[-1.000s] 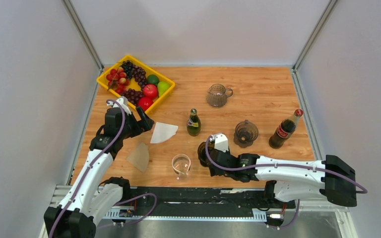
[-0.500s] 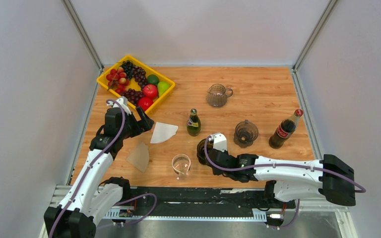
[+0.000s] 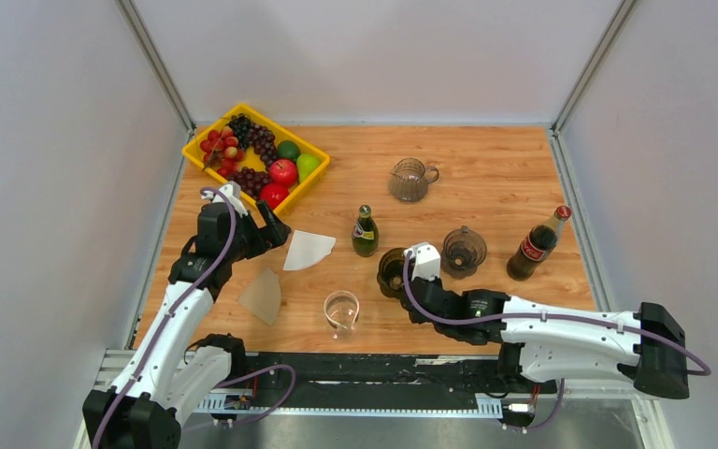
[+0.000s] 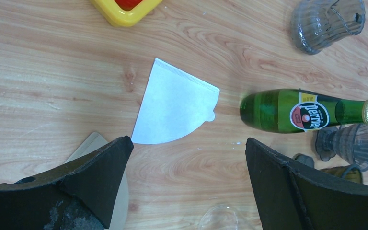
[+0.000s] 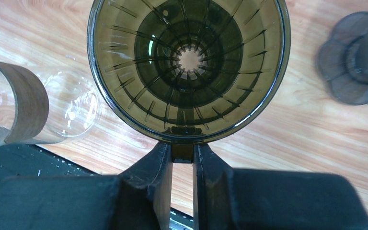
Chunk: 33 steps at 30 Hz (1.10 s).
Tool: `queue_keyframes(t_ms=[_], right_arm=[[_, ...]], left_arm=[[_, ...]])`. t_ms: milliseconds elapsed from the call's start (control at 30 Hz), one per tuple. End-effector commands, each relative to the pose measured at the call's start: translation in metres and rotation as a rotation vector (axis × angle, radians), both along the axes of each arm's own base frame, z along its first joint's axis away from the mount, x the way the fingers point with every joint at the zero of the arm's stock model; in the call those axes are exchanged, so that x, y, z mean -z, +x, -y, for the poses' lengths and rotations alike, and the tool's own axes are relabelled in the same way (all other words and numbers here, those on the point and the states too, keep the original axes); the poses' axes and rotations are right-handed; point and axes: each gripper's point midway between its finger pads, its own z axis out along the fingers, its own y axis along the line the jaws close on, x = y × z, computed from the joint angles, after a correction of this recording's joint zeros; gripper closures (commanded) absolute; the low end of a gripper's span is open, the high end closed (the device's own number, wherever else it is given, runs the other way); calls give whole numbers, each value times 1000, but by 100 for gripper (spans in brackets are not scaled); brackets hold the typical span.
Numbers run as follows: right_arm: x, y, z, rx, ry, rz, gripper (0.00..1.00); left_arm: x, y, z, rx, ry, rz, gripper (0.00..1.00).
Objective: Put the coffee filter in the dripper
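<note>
The dripper [image 3: 393, 271] is a dark amber ribbed cone held up just right of the table's middle front. My right gripper [image 5: 182, 153] is shut on the small tab at the near rim of the dripper [image 5: 189, 67], whose inside holds nothing. A white coffee filter [image 3: 307, 250] lies flat on the wood left of the green bottle. My left gripper [image 3: 276, 229] hovers open beside it. In the left wrist view the white filter [image 4: 175, 108] lies just beyond the wide-apart fingers of the left gripper [image 4: 187, 158]. A brown filter [image 3: 264, 296] lies nearer the front edge.
A green bottle [image 3: 365, 232] stands between filter and dripper. A clear glass [image 3: 341, 310] sits front centre. A grey ribbed cup [image 3: 464, 251], a cola bottle [image 3: 538, 243] and a glass pitcher [image 3: 409, 180] stand to the right and back. A yellow fruit tray [image 3: 196, 150] is back left.
My right gripper has closed on the dripper's tab and lifted the dripper slightly off the table. The left arm has stayed still.
</note>
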Motion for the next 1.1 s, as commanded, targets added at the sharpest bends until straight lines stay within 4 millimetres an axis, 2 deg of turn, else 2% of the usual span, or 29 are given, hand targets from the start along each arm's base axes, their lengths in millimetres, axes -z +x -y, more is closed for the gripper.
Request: queue_keyframes(t_ms=[0,200,367,500,567,700,833,933,1067], right_arm=[[-52,23,2,42,28,143,100],[-94,58,11,108,46,190,100],[-129,106,21,196,71,205,100],[-143,146,23,222,55,214,100],[-145,166,23,217,34,208,100],[-149,215,37,259,-1,199,100],[-151,252,36,236,-22,194,100],[-143,274,31,203,-11,165,100],[-134,292,27,166,-16,147,100]], left_arm=[[-6,5,4,17,-17,34,0],[-7,4,8,37,-29,41,0],[-8,6,10,38,-38,43,0],[-5,8,11,34,-43,32,0],[-2,8,12,36,-40,23,0],[1,10,13,41,-35,6,0],[4,9,14,47,-31,-2,0],[7,8,14,47,-27,-9,0],[10,8,12,40,-19,-19,0]])
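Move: Farther out from the right hand, which already holds the dripper by its handle off the table, stands the glass jug: about 33 cm ahead, 2 cm to the right and 3 cm lower. Flanking the way there, the green bottle is some 16 cm ahead and 9 cm left, the grey glass cup about 11 cm ahead and 12 cm right. From the left hand the jug lies roughly 20 cm ahead, 32 cm right and 10 cm lower. Carrying the dripper by its pinched handle, the right hand swings forward about 26 cm towards the glass jug, between the green bottle and the grey cup. It climbs some 12 cm over the first half, then runs nearly level with a slight sink, drifting a little right while the wrist turns about 15 degrees clockwise; the fingers keep their hold. ##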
